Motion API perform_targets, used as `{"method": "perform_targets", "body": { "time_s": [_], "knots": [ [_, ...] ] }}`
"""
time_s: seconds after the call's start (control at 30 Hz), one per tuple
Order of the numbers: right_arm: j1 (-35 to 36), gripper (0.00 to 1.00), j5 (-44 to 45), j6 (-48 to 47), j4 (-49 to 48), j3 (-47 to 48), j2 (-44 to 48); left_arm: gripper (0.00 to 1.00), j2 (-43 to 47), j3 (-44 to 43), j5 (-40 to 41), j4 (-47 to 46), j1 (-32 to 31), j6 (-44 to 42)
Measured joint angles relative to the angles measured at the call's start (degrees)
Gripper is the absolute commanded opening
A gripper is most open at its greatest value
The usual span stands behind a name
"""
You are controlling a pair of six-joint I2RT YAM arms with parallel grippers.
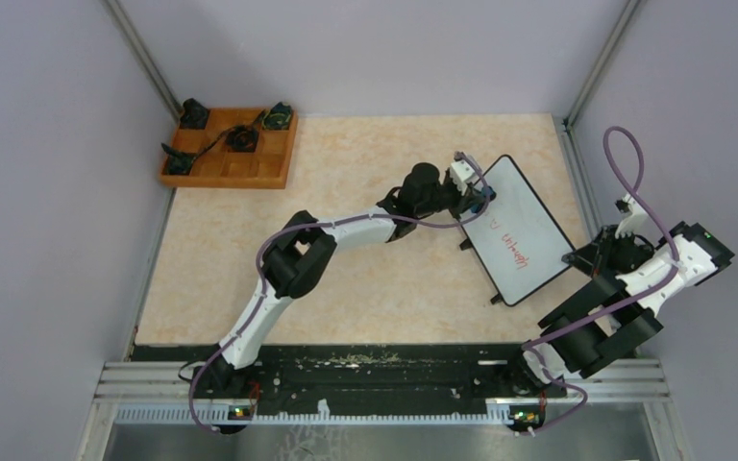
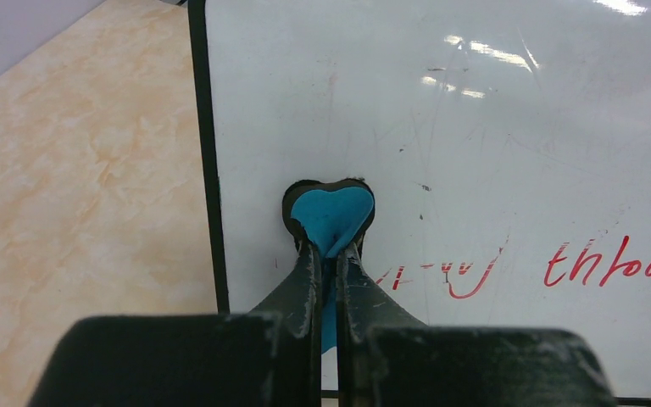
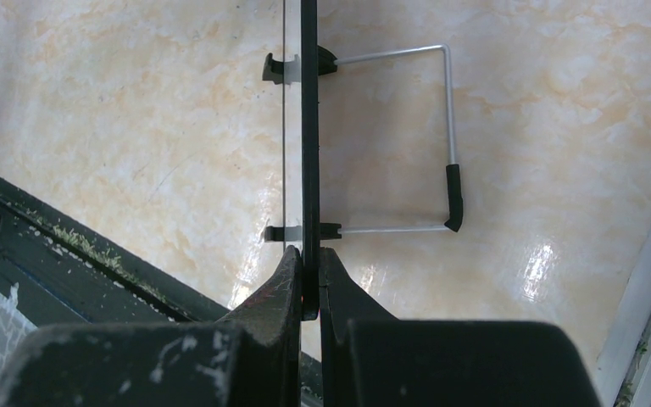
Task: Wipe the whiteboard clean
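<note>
The whiteboard (image 1: pixel 517 227) lies tilted at the right of the table, with red handwriting (image 1: pixel 517 249) on its lower half. In the left wrist view the board (image 2: pixel 441 127) fills most of the frame and the red writing (image 2: pixel 610 264) runs along the bottom right. My left gripper (image 2: pixel 331 248) is shut on a small blue eraser (image 2: pixel 332 216), which presses on the board near its black left frame. In the top view that gripper (image 1: pixel 478 197) sits at the board's upper left edge. My right gripper (image 3: pixel 308 254) is shut on the board's black edge (image 3: pixel 308 127), seen edge-on. From above, this right gripper (image 1: pixel 577 257) is at the board's right side.
A wooden tray (image 1: pixel 233 149) with small dark objects sits at the back left corner. The board's wire stand (image 3: pixel 441 136) with a black foot shows under it in the right wrist view. Grey walls close in on both sides, and a black rail (image 1: pixel 384 370) runs along the near edge.
</note>
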State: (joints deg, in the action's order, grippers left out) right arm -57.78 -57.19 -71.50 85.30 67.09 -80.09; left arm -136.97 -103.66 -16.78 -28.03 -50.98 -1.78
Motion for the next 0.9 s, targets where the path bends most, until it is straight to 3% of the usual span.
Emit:
{"method": "perform_targets", "body": {
  "time_s": [0.47, 0.9],
  "knots": [
    [0.39, 0.00, 0.55, 0.15, -0.09, -0.31, 0.26, 0.00, 0.48, 6.19, 0.26, -5.44, -0.81, 1.57],
    [0.39, 0.00, 1.42, 0.17, -0.26, -0.33, 0.96, 0.00, 3.02, 11.41, 0.61, -9.86, -6.97, 4.35]
  ]
}}
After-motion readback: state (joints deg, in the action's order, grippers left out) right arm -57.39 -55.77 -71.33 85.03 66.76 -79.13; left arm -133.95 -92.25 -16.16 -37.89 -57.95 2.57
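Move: The left hand already has the eraser on the whiteboard's face. The red word "through" lies about 12 cm back and 7 cm to its right, some 2 cm lower. The half-wiped strokes before it are roughly 5 cm back and 4 cm right, also 2 cm lower; the board's far side edge is about 6 cm ahead and 1 cm left. From the right hand, "through" is roughly 6 cm ahead, 10 cm left and 5 cm lower. Keeping the pinched eraser against the board, the left hand eases down nearly 3 cm, then wipes back along the writing line and a little to its right, over the half-wiped strokes towards "through", about 9 cm in all and faster as it goes, climbing 1 cm near the end. The right hand stays, still gripping the board's near edge. ##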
